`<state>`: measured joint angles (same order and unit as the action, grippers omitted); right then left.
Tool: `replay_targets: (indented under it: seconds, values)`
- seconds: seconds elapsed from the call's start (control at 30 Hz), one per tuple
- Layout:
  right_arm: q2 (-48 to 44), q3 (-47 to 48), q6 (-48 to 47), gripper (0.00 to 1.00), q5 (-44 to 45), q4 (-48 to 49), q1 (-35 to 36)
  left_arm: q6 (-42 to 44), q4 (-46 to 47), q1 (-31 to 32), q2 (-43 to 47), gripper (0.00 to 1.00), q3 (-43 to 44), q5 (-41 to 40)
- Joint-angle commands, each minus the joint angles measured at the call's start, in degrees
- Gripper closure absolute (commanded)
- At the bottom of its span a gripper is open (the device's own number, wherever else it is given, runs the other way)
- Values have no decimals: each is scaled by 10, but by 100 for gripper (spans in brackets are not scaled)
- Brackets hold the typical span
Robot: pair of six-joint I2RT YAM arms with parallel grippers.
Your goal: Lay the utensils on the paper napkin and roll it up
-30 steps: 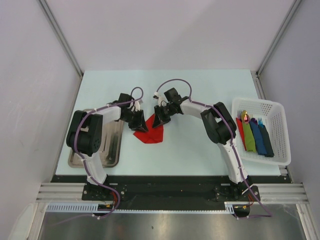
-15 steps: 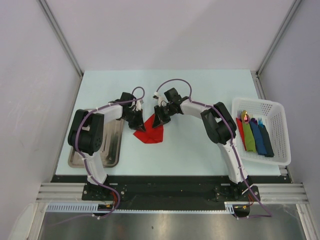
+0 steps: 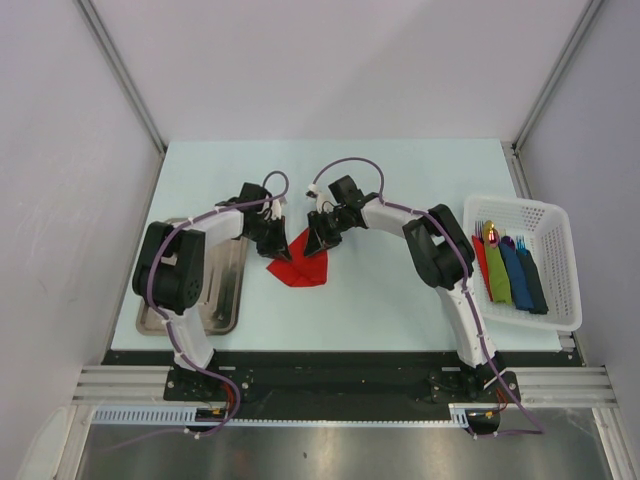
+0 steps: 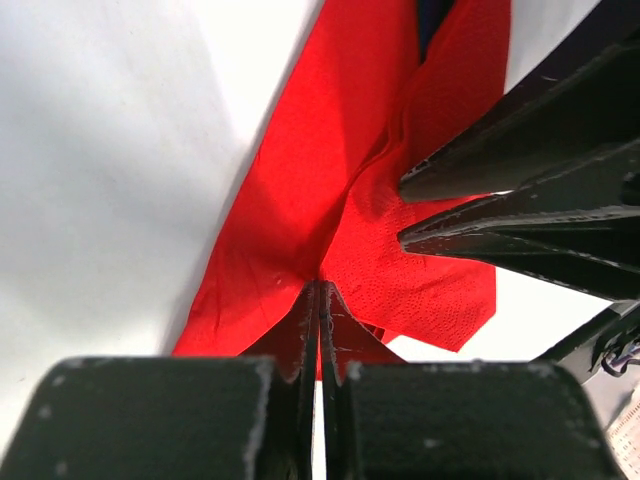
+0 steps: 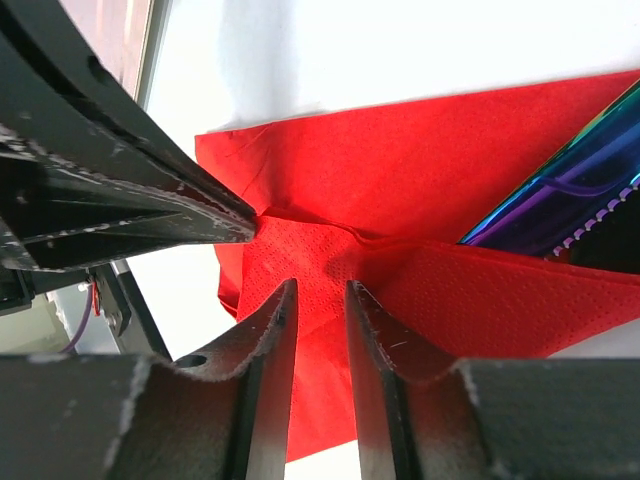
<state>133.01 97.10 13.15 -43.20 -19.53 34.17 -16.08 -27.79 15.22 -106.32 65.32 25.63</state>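
Note:
The paper napkin (image 3: 300, 265) lies crumpled and partly folded on the table between my two grippers. My left gripper (image 4: 320, 288) is shut, its tips pinching a raised fold of the red paper napkin (image 4: 330, 160) where the creases meet. My right gripper (image 5: 318, 292) faces it from the other side, open by a narrow gap, with the paper napkin (image 5: 420, 170) beneath its tips and nothing between them. One of the utensils (image 5: 560, 200), shiny with a blue-purple sheen, pokes out from under a napkin fold at the right of the right wrist view. The rest of the utensils is hidden.
A metal tray (image 3: 228, 295) lies left of the napkin beside the left arm. A white basket (image 3: 540, 215) at the table's right edge holds rolled napkins in green, blue and dark colours with cutlery ends sticking out.
My left gripper has closed onto the napkin fold and my right gripper's fingers have parted a little. The napkin and both arms have barely shifted in the top view.

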Motion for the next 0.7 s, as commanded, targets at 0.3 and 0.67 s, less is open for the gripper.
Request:
replay_targets:
  seconds: [0.3, 0.67]
  values:
    - [-26, -12, -4, 68, -2, -25, -4, -5, -1, 1, 38, 100, -13, -21]
    - [-8, -16, -15, 72, 6, -30, -5, -27, 43, -4, 45, 71, -26, 34]
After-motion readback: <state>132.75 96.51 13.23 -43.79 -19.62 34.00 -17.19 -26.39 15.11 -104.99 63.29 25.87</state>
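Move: Just under the left hand's shut fingertips, within about 1 cm, lies the turned-over edge of the napkin. The visible part of the utensils is some 7 cm ahead and 4 cm right of that hand; the napkin's left corner lies about 5 cm left and 1 cm back, its near right corner 5 cm back and 8 cm right. From the right hand, that edge lies roughly 3 cm back and 4 cm left, 1 cm lower. Rising barely half a centimetre, the left hand tugs at the turned-over edge, sinks back to the same height and sidles about half a centimetre left and then mostly back, with a slight drawing back. Only at the end do its fingers part about a fifth of their range, one tip on either side of the edge. The right hand stays at the roll beside it, fingers still partly open. ##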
